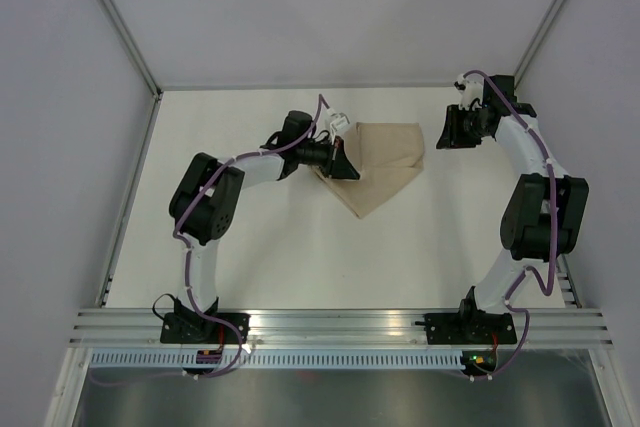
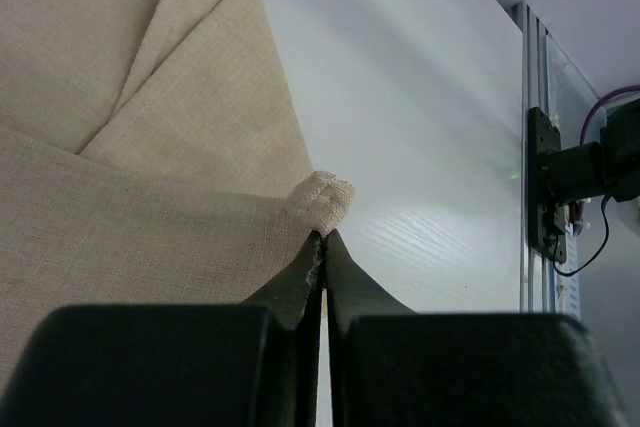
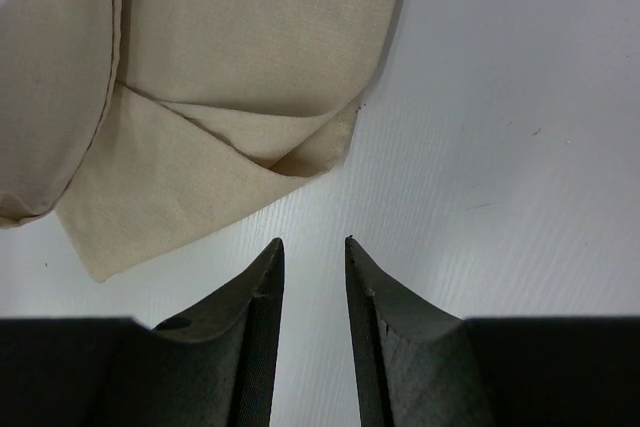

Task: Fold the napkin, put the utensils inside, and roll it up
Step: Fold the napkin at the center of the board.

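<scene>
The beige napkin point(image 1: 378, 165) lies folded in the middle of the white table, one point toward the near edge. My left gripper point(image 1: 348, 167) is at its left edge, shut on a bunched corner of the cloth point(image 2: 322, 197) right at the fingertips point(image 2: 326, 235). Folded layers of the napkin point(image 2: 150, 147) spread out beyond the left fingers. My right gripper point(image 1: 443, 134) stands open just right of the napkin, well above bare table with nothing between its fingers point(image 3: 314, 242). The napkin's right corner point(image 3: 250, 37) lies ahead of it, apart from the tips. The utensils are out of view.
Aluminium rails point(image 1: 340, 325) run along the near edge with both arm bases bolted on. A metal frame and grey walls point(image 1: 120, 37) close in the table at the sides and back. An arm base with a purple cable point(image 2: 575, 177) shows at the table's edge.
</scene>
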### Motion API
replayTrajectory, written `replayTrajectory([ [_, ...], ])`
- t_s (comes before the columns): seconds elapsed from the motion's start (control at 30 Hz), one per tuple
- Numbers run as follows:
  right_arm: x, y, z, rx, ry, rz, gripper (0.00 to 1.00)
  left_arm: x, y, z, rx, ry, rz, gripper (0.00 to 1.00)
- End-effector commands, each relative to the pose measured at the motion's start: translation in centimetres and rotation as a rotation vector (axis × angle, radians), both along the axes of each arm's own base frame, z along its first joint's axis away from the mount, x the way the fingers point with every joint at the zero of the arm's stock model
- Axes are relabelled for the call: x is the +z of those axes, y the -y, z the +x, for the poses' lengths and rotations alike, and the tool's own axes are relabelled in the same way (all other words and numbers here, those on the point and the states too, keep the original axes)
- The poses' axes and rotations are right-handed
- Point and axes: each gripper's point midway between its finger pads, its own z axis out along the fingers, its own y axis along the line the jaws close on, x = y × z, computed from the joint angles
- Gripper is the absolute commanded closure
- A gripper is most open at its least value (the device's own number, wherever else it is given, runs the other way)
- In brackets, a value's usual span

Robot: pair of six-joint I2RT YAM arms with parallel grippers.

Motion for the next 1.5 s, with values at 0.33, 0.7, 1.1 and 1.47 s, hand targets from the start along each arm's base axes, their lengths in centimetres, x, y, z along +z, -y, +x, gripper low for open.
replayTrajectory([
  [0.33, 1.7, -0.6, -0.1, 0.014, 0.049, 0.001, 0.63, -1.6, 0.9, -3.0, -0.065, 0.077, 0.087, 0.98],
  [0.7, 1.5, -0.9, 0.0, 0.02, 0.048, -0.007, 0.63, -4.2, 0.5, -4.3, -0.062, 0.066, 0.175, 0.98],
  [1.1, 1.1, -1.3, 0.2, 0.021, 0.044, -0.022, 0.63, -5.0, 0.3, -4.7, -0.045, 0.12, 0.25, 0.75],
  [1.47, 0.8, -1.2, 0.2, 0.021, 0.043, -0.048, 0.63, 0.1, 1.5, -3.0, 0.006, 0.22, 0.172, 0.44],
])
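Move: About 9 cm back, 2 cm to the right and 7 cm below the left hand, which already holds the napkin's flap corner pinched shut, lies the napkin's near corner, where that flap is headed. The right-side fold is some 4 cm ahead and 15 cm right of this hand, the napkin's far edge about 13 cm ahead and 9 cm right. From the right hand, the near corner lies roughly 15 cm back and 23 cm left, 10 cm down. Lowering the pinched flap corner about 7 cm while drawing it back some 5 cm, the left hand brings it down towards the napkin's near corner, the fingertips tipping some 15 degrees further downward. Low over the cloth the fingers open to about half, let go of the corner, and the hand then lifts off by 1 to 2 cm. ##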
